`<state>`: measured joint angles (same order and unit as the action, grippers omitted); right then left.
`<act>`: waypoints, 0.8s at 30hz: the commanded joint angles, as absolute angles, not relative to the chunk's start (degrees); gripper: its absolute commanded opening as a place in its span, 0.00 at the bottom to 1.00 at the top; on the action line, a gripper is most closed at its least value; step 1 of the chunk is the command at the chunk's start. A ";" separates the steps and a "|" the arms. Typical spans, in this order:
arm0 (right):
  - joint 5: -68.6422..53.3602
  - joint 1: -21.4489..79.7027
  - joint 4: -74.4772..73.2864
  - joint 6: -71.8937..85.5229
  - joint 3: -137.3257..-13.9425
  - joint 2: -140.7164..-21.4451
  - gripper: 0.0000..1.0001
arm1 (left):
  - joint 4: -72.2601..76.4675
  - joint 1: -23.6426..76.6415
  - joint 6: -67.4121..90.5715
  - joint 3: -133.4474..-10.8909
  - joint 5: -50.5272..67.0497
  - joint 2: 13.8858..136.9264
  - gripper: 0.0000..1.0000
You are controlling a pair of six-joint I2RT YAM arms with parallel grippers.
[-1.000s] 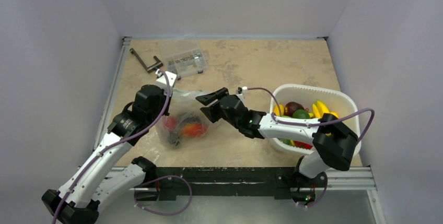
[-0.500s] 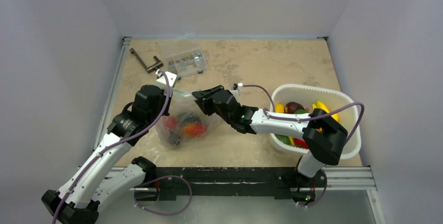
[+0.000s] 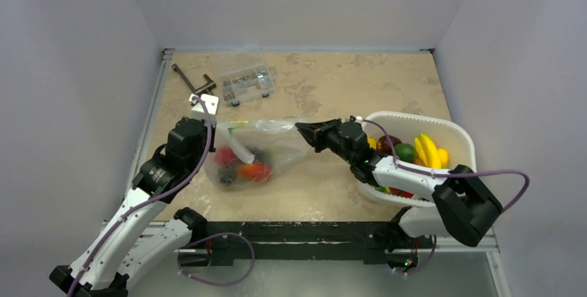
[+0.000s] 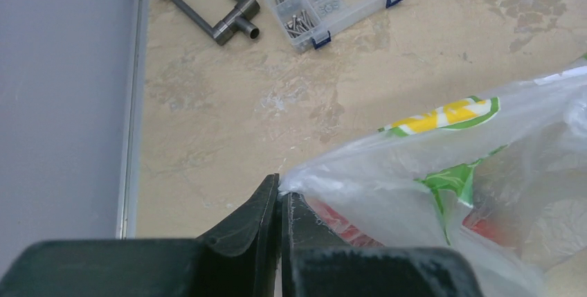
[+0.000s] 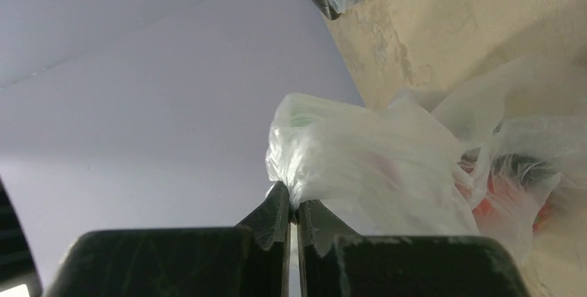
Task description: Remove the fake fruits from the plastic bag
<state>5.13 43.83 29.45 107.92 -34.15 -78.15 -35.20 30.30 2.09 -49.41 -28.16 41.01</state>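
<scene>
The plastic bag (image 3: 273,146) hangs stretched between my two grippers over the table's middle. The fake fruits lie inside it: a red round one (image 3: 225,156), an orange-red piece (image 3: 255,170) and a dark grape bunch (image 3: 259,155). My left gripper (image 3: 220,134) is shut on the bag's left edge; in the left wrist view its tips (image 4: 280,196) pinch the film (image 4: 450,172), with red fruit (image 4: 339,221) showing through. My right gripper (image 3: 302,129) is shut on the bag's right end; in the right wrist view its tips (image 5: 294,207) clamp bunched film (image 5: 360,158).
A white basket (image 3: 457,131) at the right holds a yellow banana (image 3: 429,148), a green fruit (image 3: 401,150) and other fruit. A clear parts box (image 3: 244,82) and a metal handle (image 3: 194,82) lie at the back left. Grey walls enclose the table.
My right gripper reached the bag's right side, shut on the film and drew it rightward, stretching the bag out. My left arm shifted slightly back-left, still gripping.
</scene>
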 commanded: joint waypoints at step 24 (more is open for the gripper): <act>-7.55 36.25 22.01 87.90 -39.10 -72.42 0.00 | -40.72 29.83 3.51 -56.37 -5.19 38.49 0.77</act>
<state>-7.14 36.32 23.51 90.52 -37.06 -74.67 -34.48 30.06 0.84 -48.60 -10.90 36.75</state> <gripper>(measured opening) 0.008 0.769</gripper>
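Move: The open mouth of the plastic bag stretches between the hands; its middle is about 11 cm to the left hand's right, level fore and aft, some 4 cm lower. About 17 cm below the left hand lie the bag's fruits: the red fruit 3 cm right, the orange fruit about 10 cm right and 4 cm back, the dark fruit 2 cm right and 5 cm back. From the right hand the mouth's middle is roughly 12 cm left, 2 cm back, 3 cm below. The corner of the bag's rim, pinched at first in the left fingers, is let go: that hand lifts about 1 cm, opens wide, then swings about 5 cm right and a little back towards the bag's mouth, turning some 15 degrees clockwise. The right fingers keep their pinch on the other end, pulling it right and up, then easing slightly back left as the wrist tips up and turns counter-clockwise. ##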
